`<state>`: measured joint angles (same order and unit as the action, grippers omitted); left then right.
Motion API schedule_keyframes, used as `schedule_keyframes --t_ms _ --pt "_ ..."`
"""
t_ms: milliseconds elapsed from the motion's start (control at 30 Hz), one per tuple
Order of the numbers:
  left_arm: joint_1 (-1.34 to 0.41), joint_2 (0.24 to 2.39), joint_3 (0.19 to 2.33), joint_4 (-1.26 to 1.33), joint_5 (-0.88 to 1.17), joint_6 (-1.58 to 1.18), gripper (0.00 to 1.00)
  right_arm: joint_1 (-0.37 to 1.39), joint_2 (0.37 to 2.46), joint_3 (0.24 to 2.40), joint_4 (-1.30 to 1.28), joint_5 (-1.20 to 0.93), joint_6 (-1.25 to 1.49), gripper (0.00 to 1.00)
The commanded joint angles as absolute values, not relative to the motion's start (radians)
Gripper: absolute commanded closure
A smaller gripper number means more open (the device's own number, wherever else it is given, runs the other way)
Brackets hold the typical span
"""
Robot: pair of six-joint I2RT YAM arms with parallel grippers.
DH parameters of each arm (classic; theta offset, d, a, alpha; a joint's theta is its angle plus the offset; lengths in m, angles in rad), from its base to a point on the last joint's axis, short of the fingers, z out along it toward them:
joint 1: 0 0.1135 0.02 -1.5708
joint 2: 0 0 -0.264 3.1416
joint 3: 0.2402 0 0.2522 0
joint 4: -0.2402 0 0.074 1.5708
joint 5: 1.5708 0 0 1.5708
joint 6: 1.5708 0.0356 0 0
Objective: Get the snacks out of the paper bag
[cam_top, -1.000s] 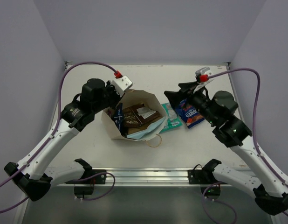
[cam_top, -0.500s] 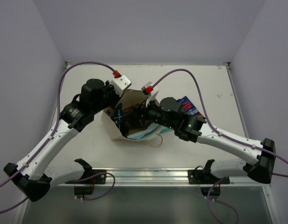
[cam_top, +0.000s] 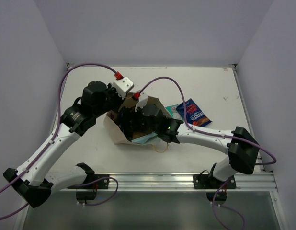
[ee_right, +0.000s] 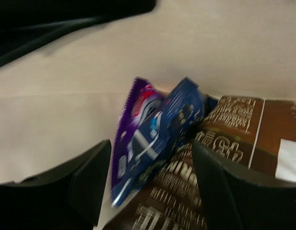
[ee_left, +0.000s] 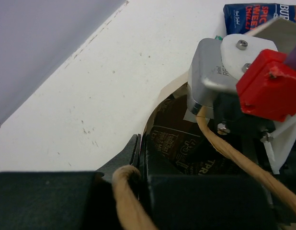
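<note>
The tan paper bag (cam_top: 113, 130) lies on the table with its mouth open. My left gripper (cam_top: 115, 109) is shut on its rim, next to a twisted handle (ee_left: 125, 191). My right gripper (cam_top: 130, 122) reaches inside the bag, open. A purple-and-blue snack (ee_right: 150, 136) stands on edge between its fingers (ee_right: 90, 177), apart from both. Brown snacks (ee_right: 234, 139) lie beneath and beside it. A light blue packet (cam_top: 147, 139) shows at the bag's near side. On the table to the right of the bag lie a dark blue snack (cam_top: 194, 114) and a teal one (cam_top: 172, 109).
The right arm's forearm and purple cable (cam_top: 160, 81) cross over the bag. The bag's second handle loop (cam_top: 161, 146) hangs onto the table toward the near rail (cam_top: 153, 178). Side walls close in the table on the left and right.
The right arm has swung from the right of the table, over the dark blue snack, into the bag's mouth. The left arm and bag have stayed in place.
</note>
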<state>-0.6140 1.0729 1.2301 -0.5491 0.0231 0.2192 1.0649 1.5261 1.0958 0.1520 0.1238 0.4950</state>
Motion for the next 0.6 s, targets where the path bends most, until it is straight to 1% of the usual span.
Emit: schedule_keyframes --t_ms 0,167,267,300,400,433,500,533,567 --pt "-0.618 1.035 1.239 -0.511 0.046 0.193 1.0 1.066 1.555 1.131 0.247 0.186 0.534 0.3" --pt "-0.618 1.037 1.235 -0.508 0.049 0.192 1.0 1.066 1.601 1.117 0.314 0.207 0.534 0.34" --pt "-0.618 1.04 1.229 -0.508 0.055 0.187 1.0 1.066 1.62 1.117 0.339 0.199 0.526 0.44" --pt "-0.618 1.04 1.227 -0.508 0.057 0.187 1.0 1.066 1.623 1.123 0.337 0.196 0.523 0.5" --pt "-0.618 1.037 1.224 -0.506 0.058 0.186 1.0 1.066 1.628 1.12 0.337 0.195 0.522 0.59" --pt "-0.62 1.034 1.224 -0.508 0.057 0.184 1.0 1.066 1.628 1.118 0.341 0.195 0.522 0.66" --pt "-0.618 1.029 1.224 -0.503 0.055 0.184 1.0 1.065 1.617 1.105 0.342 0.201 0.519 0.75" --pt "-0.618 1.029 1.223 -0.503 0.051 0.186 1.0 1.062 1.611 1.097 0.351 0.202 0.515 0.88" --pt "-0.618 1.028 1.223 -0.503 0.046 0.186 1.0 1.063 1.6 1.089 0.359 0.201 0.509 0.93"
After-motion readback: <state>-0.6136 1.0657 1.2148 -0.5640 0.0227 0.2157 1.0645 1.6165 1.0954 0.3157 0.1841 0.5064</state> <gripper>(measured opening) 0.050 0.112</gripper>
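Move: The right hand, open inside the paper bag, has the blue snack packet just off its fingertips, about 3 cm ahead, 2 cm left and 3 cm lower. A purple packet sits roughly 3 cm farther left of that packet, and the brown packet lies about 4 cm ahead and 5 cm right of the hand, some 5 cm down. From the left hand, on the bag's rim, the blue packet is roughly 6 cm back, 1 cm left and 11 cm below. The right fingers close from wide open to nearly shut on the blue packet, pinching its upper part between the tips. As they close, the hand works some 2.5 cm farther in, forward and left towards the packet, almost level and with hardly any turn. The left hand keeps its grip on the bag's rim, sinking just under a centimetre. ##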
